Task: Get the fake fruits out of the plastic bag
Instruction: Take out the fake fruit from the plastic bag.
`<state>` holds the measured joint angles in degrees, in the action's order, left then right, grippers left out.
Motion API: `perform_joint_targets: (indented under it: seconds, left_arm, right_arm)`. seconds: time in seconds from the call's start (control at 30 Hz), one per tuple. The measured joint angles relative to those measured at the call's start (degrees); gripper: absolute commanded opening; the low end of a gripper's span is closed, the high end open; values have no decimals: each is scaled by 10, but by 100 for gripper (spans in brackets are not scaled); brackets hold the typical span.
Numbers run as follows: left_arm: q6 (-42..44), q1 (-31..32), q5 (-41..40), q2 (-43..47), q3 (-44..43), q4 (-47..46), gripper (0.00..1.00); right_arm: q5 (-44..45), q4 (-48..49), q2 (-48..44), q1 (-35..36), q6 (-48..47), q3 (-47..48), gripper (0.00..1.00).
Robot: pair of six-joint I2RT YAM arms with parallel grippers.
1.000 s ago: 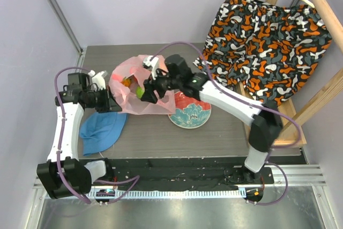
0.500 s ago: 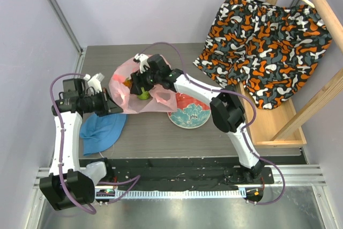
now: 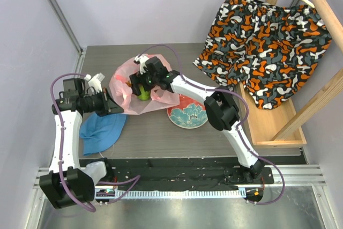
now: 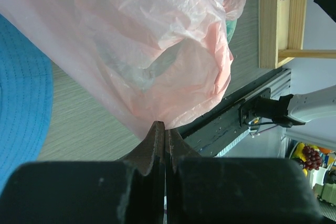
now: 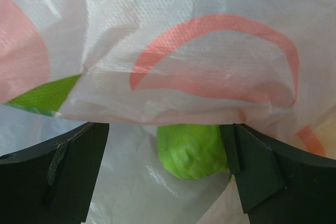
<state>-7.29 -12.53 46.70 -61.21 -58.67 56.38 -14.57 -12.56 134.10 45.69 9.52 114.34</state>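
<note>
The pink plastic bag (image 3: 126,97) lies bunched on the table, left of centre. My left gripper (image 3: 114,105) is shut on its lower edge, and in the left wrist view the film (image 4: 147,40) runs straight into the closed tips of that gripper (image 4: 161,129). My right gripper (image 3: 140,81) reaches into the bag's mouth from the right. A green fake fruit (image 3: 143,94) lies inside. In the right wrist view this green fruit (image 5: 191,150) sits on the film between the open fingers of the gripper (image 5: 165,166), against the right finger (image 5: 257,169). Printed film (image 5: 184,51) drapes over it.
A blue hat (image 3: 102,131) lies just below the bag, near the left arm. A red floral plate (image 3: 187,115) sits to the right of the bag. A patterned cloth (image 3: 268,41) hangs on a wooden rack (image 3: 270,127) at the right.
My right gripper has pushed further left into the bag and its jaws have spread wider around the green fruit. The left gripper keeps its hold on the bag's edge.
</note>
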Motion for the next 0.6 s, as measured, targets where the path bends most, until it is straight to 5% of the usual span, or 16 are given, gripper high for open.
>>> perform_joint_targets:
  seconds: [0.37, 0.43, 0.47, 0.6]
  left_arm:
    - [-1, -3, 2, -20, 0, 0, 0]
    - [-1, -3, 3, -22, 0, -1, 0]
    - [-2, -3, 4, -23, 0, -1, 0]
    - [-5, -3, 5, -26, 0, -6, 0]
  right_arm:
    - [45, -28, 6, 6, 1, -28, 95]
    - [50, -31, 9, 8, 1, -28, 86]
    - [52, -33, 9, 10, -1, -28, 73]
    - [50, -38, 9, 15, -19, -30, 55]
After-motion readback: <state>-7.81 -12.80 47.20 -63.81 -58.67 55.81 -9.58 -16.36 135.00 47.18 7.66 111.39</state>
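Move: Inside the pink bag, the green fruit lies about 5 cm below the right hand, some 2 cm back and 2 cm to the right. The plate is roughly 20 cm right and 11 cm back, the blue hat some 17 cm left and 19 cm back, both about 9 cm below that hand. From the left hand, shut on the bag's rim, the fruit is about 6 cm ahead, 8 cm right and 14 cm down. The right hand sinks about 5 cm over the green fruit and pinches it; the left keeps the rim. ##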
